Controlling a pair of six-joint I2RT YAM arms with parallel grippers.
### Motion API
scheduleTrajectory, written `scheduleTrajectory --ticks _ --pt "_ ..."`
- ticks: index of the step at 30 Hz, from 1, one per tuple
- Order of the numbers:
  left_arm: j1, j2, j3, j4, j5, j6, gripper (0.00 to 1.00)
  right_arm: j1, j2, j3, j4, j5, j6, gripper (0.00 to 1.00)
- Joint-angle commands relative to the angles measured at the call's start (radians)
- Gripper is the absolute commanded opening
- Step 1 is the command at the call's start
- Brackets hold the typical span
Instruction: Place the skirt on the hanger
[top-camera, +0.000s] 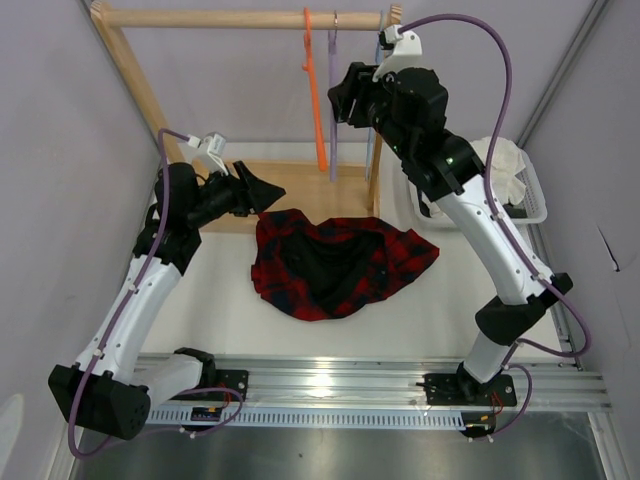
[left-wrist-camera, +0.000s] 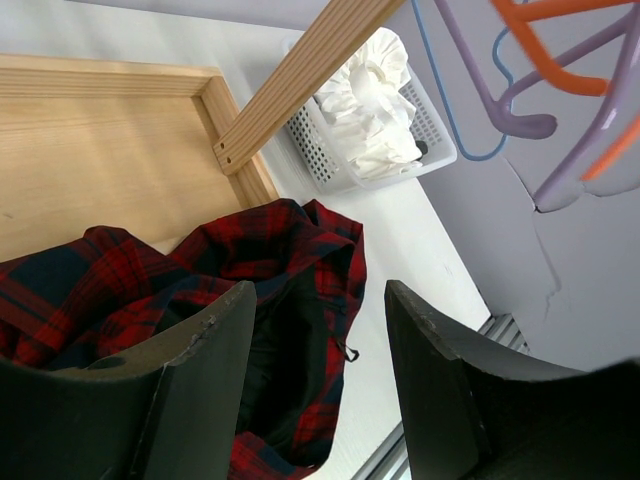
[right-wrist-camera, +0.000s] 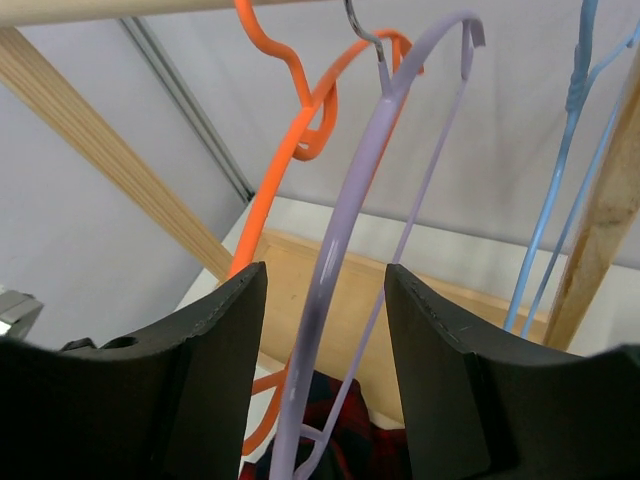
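Note:
The red and black plaid skirt (top-camera: 335, 265) lies crumpled on the white table, in front of the wooden rack. The lavender hanger (top-camera: 332, 100) hangs from the rack's rod. My right gripper (top-camera: 343, 97) is up at the hanger. In the right wrist view its jaws stand open around the hanger (right-wrist-camera: 345, 210), one lavender bar running between them with a gap on each side. My left gripper (top-camera: 266, 190) hovers open over the skirt's far left edge. The left wrist view shows the skirt (left-wrist-camera: 290, 250) below its empty jaws.
An orange hanger (top-camera: 315, 90) hangs just left of the lavender one, a pale blue hanger (right-wrist-camera: 560, 200) to its right. The wooden rack has a rod (top-camera: 240, 17), slanted posts and a base board (top-camera: 300, 185). A white basket (top-camera: 530, 190) holding a white garment (left-wrist-camera: 370, 100) stands at the right.

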Motion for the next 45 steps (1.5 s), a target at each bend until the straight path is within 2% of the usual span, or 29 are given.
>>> scheduleTrajectory --ticks 1,12,15,16,19,29,37,45 --pt "-0.006 -0.022 0.011 0.009 -0.004 0.004 0.61 0.007 0.038 0.052 0.000 0.044 -0.031 0.57" --pt "-0.006 -0.024 0.023 -0.025 -0.012 0.036 0.61 0.047 0.106 0.088 -0.014 0.182 -0.095 0.55" --pt "-0.006 -0.024 0.029 -0.032 -0.017 0.042 0.61 0.053 0.106 0.085 -0.019 0.226 -0.111 0.43" --pt "-0.006 -0.026 0.035 -0.034 -0.017 0.044 0.61 0.054 0.100 0.079 -0.017 0.236 -0.120 0.36" --pt "-0.006 -0.029 0.032 -0.042 -0.024 0.051 0.61 0.068 0.089 0.068 -0.003 0.280 -0.141 0.27" --pt "-0.006 -0.030 0.048 -0.062 -0.030 0.073 0.61 0.085 0.057 0.033 0.001 0.349 -0.196 0.28" --pt "-0.006 -0.029 0.058 -0.069 -0.029 0.080 0.62 0.084 0.045 0.037 0.047 0.329 -0.226 0.07" --pt "-0.006 -0.030 0.063 -0.077 -0.027 0.094 0.61 0.076 0.035 0.054 0.090 0.289 -0.278 0.00"
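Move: The purple hanger's near arm, edge-on between the right hand's open fingers, lies about 3 cm ahead, 2 cm left and 4 cm below it. The orange hanger hangs roughly 5 cm ahead and 5 cm left, the blue hanger some 8 cm ahead and 8 cm right, both about 4 cm lower than the hand. From the idle left hand, the purple hanger's near arm is about 15 cm right, 5 cm ahead and 12 cm higher. The purple hanger's near arm gets pinched between the right fingers: that hand sinks about 5 cm while easing 2 to 3 cm forward and slightly left over the arm, then the half-open fingers close on it in two steps. As they close, the hand drifts a couple of centimetres right, its wrist turning clockwise and rolling left side down, each some 15 degrees; last, it lifts about a centimetre. ##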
